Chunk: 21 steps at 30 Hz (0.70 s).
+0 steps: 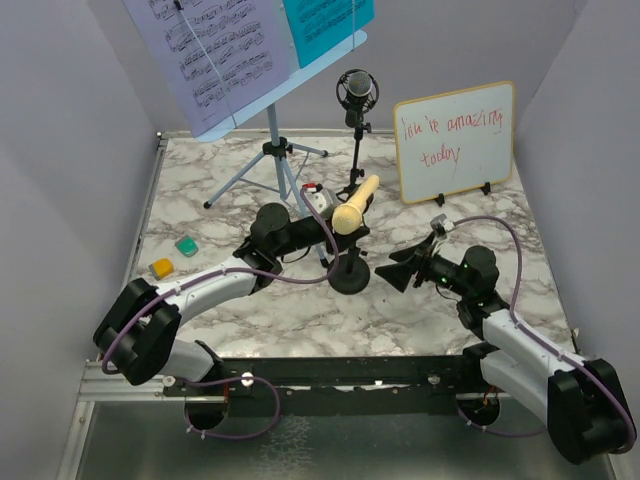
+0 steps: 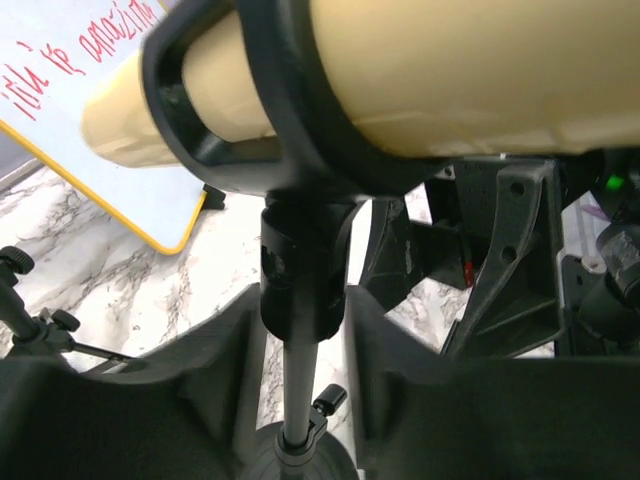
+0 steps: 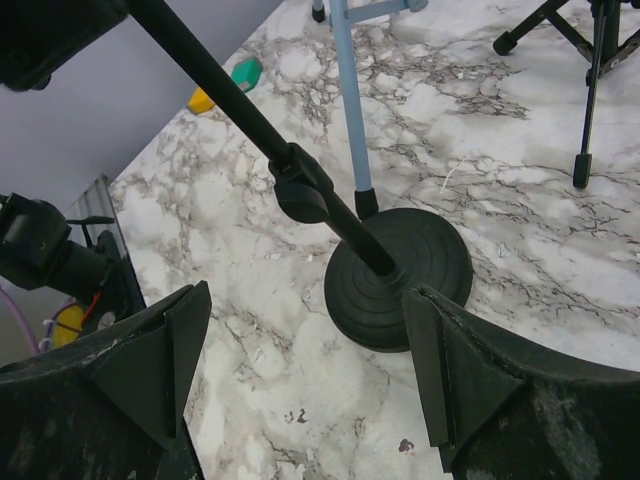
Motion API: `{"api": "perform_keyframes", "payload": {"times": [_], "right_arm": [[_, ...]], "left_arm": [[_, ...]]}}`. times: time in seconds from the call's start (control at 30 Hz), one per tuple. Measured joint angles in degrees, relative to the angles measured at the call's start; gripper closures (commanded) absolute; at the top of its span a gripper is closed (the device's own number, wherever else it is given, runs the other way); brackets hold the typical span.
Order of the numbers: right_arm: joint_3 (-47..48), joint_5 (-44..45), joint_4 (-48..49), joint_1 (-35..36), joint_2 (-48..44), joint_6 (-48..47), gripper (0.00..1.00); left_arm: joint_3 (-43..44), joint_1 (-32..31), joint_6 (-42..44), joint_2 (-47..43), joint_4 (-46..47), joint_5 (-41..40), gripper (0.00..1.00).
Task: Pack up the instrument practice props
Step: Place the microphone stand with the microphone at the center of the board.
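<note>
The cream handheld microphone [image 1: 355, 206] lies tilted in the clip of a black pole [image 2: 298, 380] on a round base [image 1: 349, 276]. My left gripper [image 1: 334, 238] is partly open around the pole's collar [image 2: 303, 280] just under the microphone [image 2: 420, 70]. My right gripper [image 1: 392, 272] is open, above the table to the right of the base [image 3: 400, 275], touching nothing. The light-blue music rack [image 1: 273, 150] stands at the back left, holding the printed music sheet [image 1: 215, 55] and the cyan sheet [image 1: 325, 25]. The black studio microphone [image 1: 357, 90] stands on its small tripod behind the cream one.
A yellow-framed whiteboard [image 1: 455, 140] with red writing leans at the back right. A green block [image 1: 186, 245] and a yellow block [image 1: 161, 268] lie at the left. A rack leg [image 3: 350, 120] ends just behind the round base, and the studio tripod's legs [image 3: 585, 90] are close by.
</note>
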Motion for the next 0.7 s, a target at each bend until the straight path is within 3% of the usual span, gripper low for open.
{"api": "perform_keyframes", "payload": {"times": [0.27,0.7], "right_arm": [[0.9,3.7,2.3,1.8,4.5,1.3,0.19],[-0.4,12.1,6.5,2.5,2.0,18.1,0.19]], "left_arm": [[-0.6,0.1,-1.1,-2.2,2.2,-2.9,0.41],[-6.3,-0.4,-8.8,-6.2,3.3,-10.5,0.36]]}}
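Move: The microphone stand already stands on its base under the left hand, its neck between the fingers: the stand's middle is about 8 cm straight below, and the microphone about 6 cm above and 2 cm ahead, 1 cm right. The music stand's near foot is 2 cm ahead and 6 cm left, the tripod's near foot 12 cm ahead and 4 cm right, both some 18 cm below. From the right hand, the stand's middle is about 5 cm ahead and 9 cm left, roughly level. The left hand opens its fingers from the neck just below the microphone and lets go, drawing off leftward about 2.5 cm while rising nearly 3 cm and sinking most of that again, and turning slightly counter-clockwise. Beside the stem the right hand, still empty and wide open, eases about 2 cm forward, dipping a little before it rises nearly 2 cm above where it began, its left side rolling up and its fingertips tipping down and swinging clockwise. ##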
